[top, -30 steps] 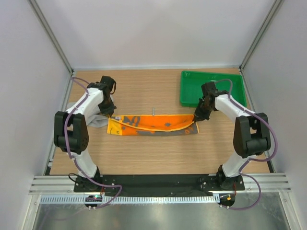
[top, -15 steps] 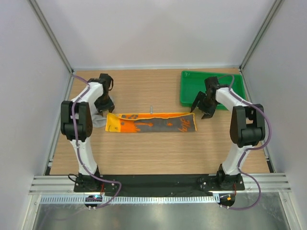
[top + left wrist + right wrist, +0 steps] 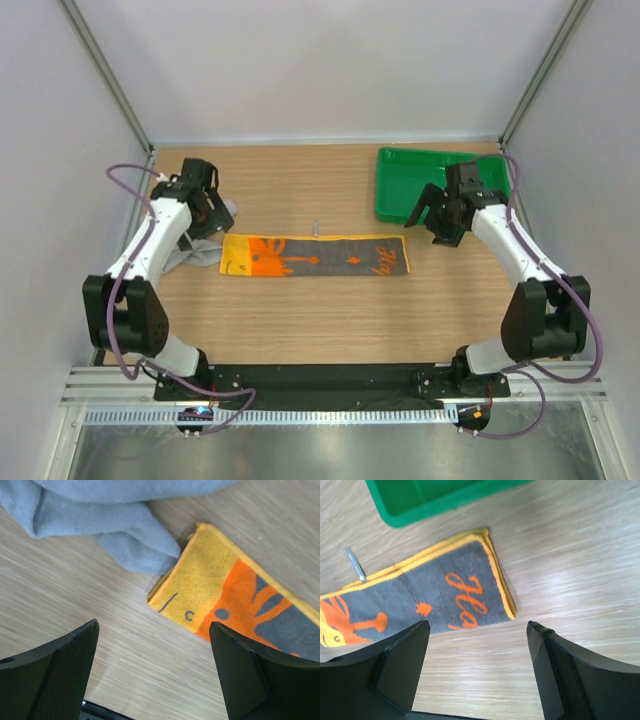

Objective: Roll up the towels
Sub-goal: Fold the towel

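Note:
The grey towel (image 3: 315, 256), with orange prints and a yellow border, lies flat as a long strip across the middle of the table. Its left end (image 3: 235, 597) shows in the left wrist view and its right end (image 3: 425, 602) in the right wrist view. The light grey towel (image 3: 188, 252) lies crumpled just left of it, partly hidden under my left arm, with its folds (image 3: 120, 525) touching the grey towel's corner. My left gripper (image 3: 207, 220) hangs open over bare wood beside that corner. My right gripper (image 3: 430, 222) is open and empty above the table, just beyond the strip's right end.
The green plastic tray (image 3: 400, 185) stands at the back right, close behind my right gripper; its rim (image 3: 400, 517) shows in the right wrist view. The towel's small grey label (image 3: 315, 228) lies on the wood just behind the strip. Side walls and posts close in the table.
Both grippers have opened and let go of the grey towel's ends, then drawn back outward. The towel, still being folded over toward the back a second ago, now lies flat.

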{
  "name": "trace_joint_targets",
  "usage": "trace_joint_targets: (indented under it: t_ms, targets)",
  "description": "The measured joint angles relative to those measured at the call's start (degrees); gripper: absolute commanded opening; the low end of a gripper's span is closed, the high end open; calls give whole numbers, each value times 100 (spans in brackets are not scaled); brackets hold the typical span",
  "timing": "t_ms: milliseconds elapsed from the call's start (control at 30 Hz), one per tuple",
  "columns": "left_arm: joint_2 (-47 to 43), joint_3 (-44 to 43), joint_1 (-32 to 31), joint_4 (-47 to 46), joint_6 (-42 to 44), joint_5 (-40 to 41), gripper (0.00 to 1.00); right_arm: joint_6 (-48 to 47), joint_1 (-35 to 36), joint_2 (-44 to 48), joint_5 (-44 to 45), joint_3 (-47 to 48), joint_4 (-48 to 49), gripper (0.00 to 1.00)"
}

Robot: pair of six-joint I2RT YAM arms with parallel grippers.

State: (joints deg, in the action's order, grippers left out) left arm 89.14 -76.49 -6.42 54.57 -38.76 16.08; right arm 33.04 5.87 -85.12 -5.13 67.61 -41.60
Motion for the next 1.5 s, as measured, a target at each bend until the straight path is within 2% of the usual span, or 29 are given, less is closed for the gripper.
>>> trace_joint_targets:
  t_ms: [133, 300, 400, 700, 900, 933, 1000, 1033, 1133, 1233, 1500]
  targets:
    - [-525, 1051, -227, -168, -146, -70, 88, -2, 0, 374, -328, -898, 223, 80]
    - [-518, 1867, -400, -511, -269, -278, 87, 0, 0, 85, -660, -1574, 461, 78]
    - [-426, 1982, -400, -664, -291, -275, 87, -2, 0, -87, -732, -1685, 579, 75]
    - [-59, 2044, -400, -1115, -315, -243, 88, 4, 0, -656, -839, -1696, 1119, 56]
    - [59, 2092, -400, -1161, -372, -87, 86, 7, 0, -820, -911, -1711, 1294, 29]
    - [66, 2100, -400, -1158, -391, -63, 86, 7, 0, -844, -918, -1714, 1307, 21]
    - [79, 2114, -400, -1158, -431, -28, 84, -2, 0, -866, -901, -1716, 1320, 16]
    - [81, 2118, -400, -1158, -435, -9, 83, 0, 0, -872, -898, -1716, 1322, 10]
    - [94, 2122, -400, -1158, -442, 4, 76, -7, 0, -870, -855, -1716, 1305, 1]
    - [98, 2131, -400, -1158, -450, 7, 67, -37, 2, -772, -726, -1716, 1161, 1]
    - [15, 2297, -634, -1027, -468, 44, 63, -107, 98, 317, -20, -1202, 74, 1]
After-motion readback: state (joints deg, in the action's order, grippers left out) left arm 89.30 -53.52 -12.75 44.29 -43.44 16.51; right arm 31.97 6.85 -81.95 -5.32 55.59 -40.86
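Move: The orange towel lies folded into a strip. Its near right corner is about 5 cm back, 2 cm left and 11 cm below the right hand; its near left corner is some 5 cm back, 1 cm right and 11 cm below the left hand. The grey towel's middle is about 3 cm ahead and 5 cm left of the left hand. The green tray's middle is roughly 14 cm ahead and 6 cm right of the right hand. The orange towel's near right corner gets pinched by the right hand, which swings back about 6 cm while sinking, keeps going down to the table, steepens its fingers, shuts them, then lifts some 6 cm and tugs about 2 cm right. Alongside, the open left hand moves back and down about 10 cm to the near left corner, draws back a little more and only partly closes its fingers. ##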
